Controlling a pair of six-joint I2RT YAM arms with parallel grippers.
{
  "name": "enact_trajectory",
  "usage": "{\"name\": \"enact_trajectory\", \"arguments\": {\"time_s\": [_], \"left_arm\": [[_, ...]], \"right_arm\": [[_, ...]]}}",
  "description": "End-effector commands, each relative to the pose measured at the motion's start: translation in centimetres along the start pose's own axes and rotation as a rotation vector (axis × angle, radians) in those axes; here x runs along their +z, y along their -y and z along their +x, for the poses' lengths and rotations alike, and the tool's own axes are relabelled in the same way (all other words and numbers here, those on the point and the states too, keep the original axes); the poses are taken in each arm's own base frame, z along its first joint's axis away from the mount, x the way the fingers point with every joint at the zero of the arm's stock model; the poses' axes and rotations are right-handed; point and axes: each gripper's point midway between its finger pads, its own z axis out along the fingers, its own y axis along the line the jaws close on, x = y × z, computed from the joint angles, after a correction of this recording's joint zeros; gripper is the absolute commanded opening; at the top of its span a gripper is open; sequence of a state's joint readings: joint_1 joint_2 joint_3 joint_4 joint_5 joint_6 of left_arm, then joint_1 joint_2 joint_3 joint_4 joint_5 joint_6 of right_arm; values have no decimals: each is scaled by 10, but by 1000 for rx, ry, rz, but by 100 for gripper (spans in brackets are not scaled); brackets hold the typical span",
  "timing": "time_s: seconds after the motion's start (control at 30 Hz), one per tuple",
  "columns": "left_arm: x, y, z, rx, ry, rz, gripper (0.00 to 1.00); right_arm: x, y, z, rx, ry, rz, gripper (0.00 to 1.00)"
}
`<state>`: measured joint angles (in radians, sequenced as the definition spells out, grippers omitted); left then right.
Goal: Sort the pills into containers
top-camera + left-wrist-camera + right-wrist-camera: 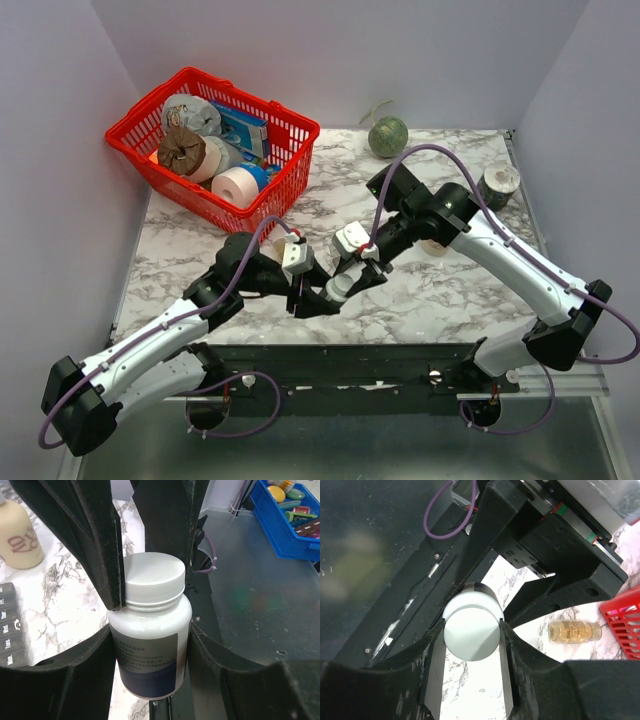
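Note:
A white-capped bottle (150,645) with a grey and blue label sits between the fingers of my left gripper (150,652), which is shut on its body. My right gripper (472,642) is shut on the bottle's white cap (472,632), one pad touching each side. In the top view both grippers meet over the table's front middle, left gripper (308,297) and right gripper (345,285). The pills show as tan-yellow pieces inside a small clear vial (575,631) lying on the marble. The containers (10,625), a dark strip of lidded compartments, lie at the left edge of the left wrist view.
A red wire basket (127,140) full of rolls and packets stands at the back left. A green ball (388,137) and a grey cylinder (498,185) sit at the back right. A beige bottle (20,537) stands near the containers. A blue bin (290,530) lies off the table.

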<state>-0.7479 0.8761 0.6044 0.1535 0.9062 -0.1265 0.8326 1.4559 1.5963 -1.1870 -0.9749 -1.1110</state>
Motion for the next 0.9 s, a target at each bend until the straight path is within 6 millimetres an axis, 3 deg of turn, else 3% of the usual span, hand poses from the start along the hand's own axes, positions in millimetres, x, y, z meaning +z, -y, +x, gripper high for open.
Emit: {"name": "enact_trajectory", "arguments": {"time_s": [0.0,0.17,0.2,0.37,0.47,0.57,0.73,0.83,0.87], "left_arm": [[-6,-13,-46,129,124,-114,0],[-24,-27,-99,222,322,-295,0],[-31,-38,-107,226,361,-378,0],[-54,-67,-130,308,454,-637,0],[-53,-80,-124,379,399,-735,0],[-45,-82,-114,419,346,-725,0],[-48,-83,-98,421,306,-734,0],[-48,-80,-90,413,283,-719,0],[-47,-79,-83,398,260,-702,0]], "right_arm": [[8,0,10,70,-24,35,40],[17,20,18,240,-14,135,32],[20,23,22,286,-17,152,32],[34,43,56,634,-75,269,32],[47,34,57,761,-26,182,33],[56,26,54,821,10,109,35],[55,35,66,823,-36,163,35],[50,39,63,791,-40,182,54],[47,38,55,771,-19,163,69]]}}
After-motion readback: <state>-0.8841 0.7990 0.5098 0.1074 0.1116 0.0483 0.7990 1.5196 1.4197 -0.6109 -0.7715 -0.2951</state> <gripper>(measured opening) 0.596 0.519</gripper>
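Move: The left fingers already hold the white pill bottle by its body, practically at the hand point. Its cap is about 4 cm above the left hand and already between the right fingers, at that hand's point. On the table, some 22 cm below the left hand, the amber pill jar lies roughly 21 cm ahead and 13 cm left, the blister pack roughly 21 cm ahead and 9 cm right. Forward and somewhat down and left, both hands carry the bottle together towards the amber jar, about 8 cm out and 4 cm lower. Meanwhile they counter-twist: the left, gripping the body, turns some 35 degrees counter-clockwise, while the right keeps its pinch on the cap and turns some 30 degrees clockwise, the closing way. ##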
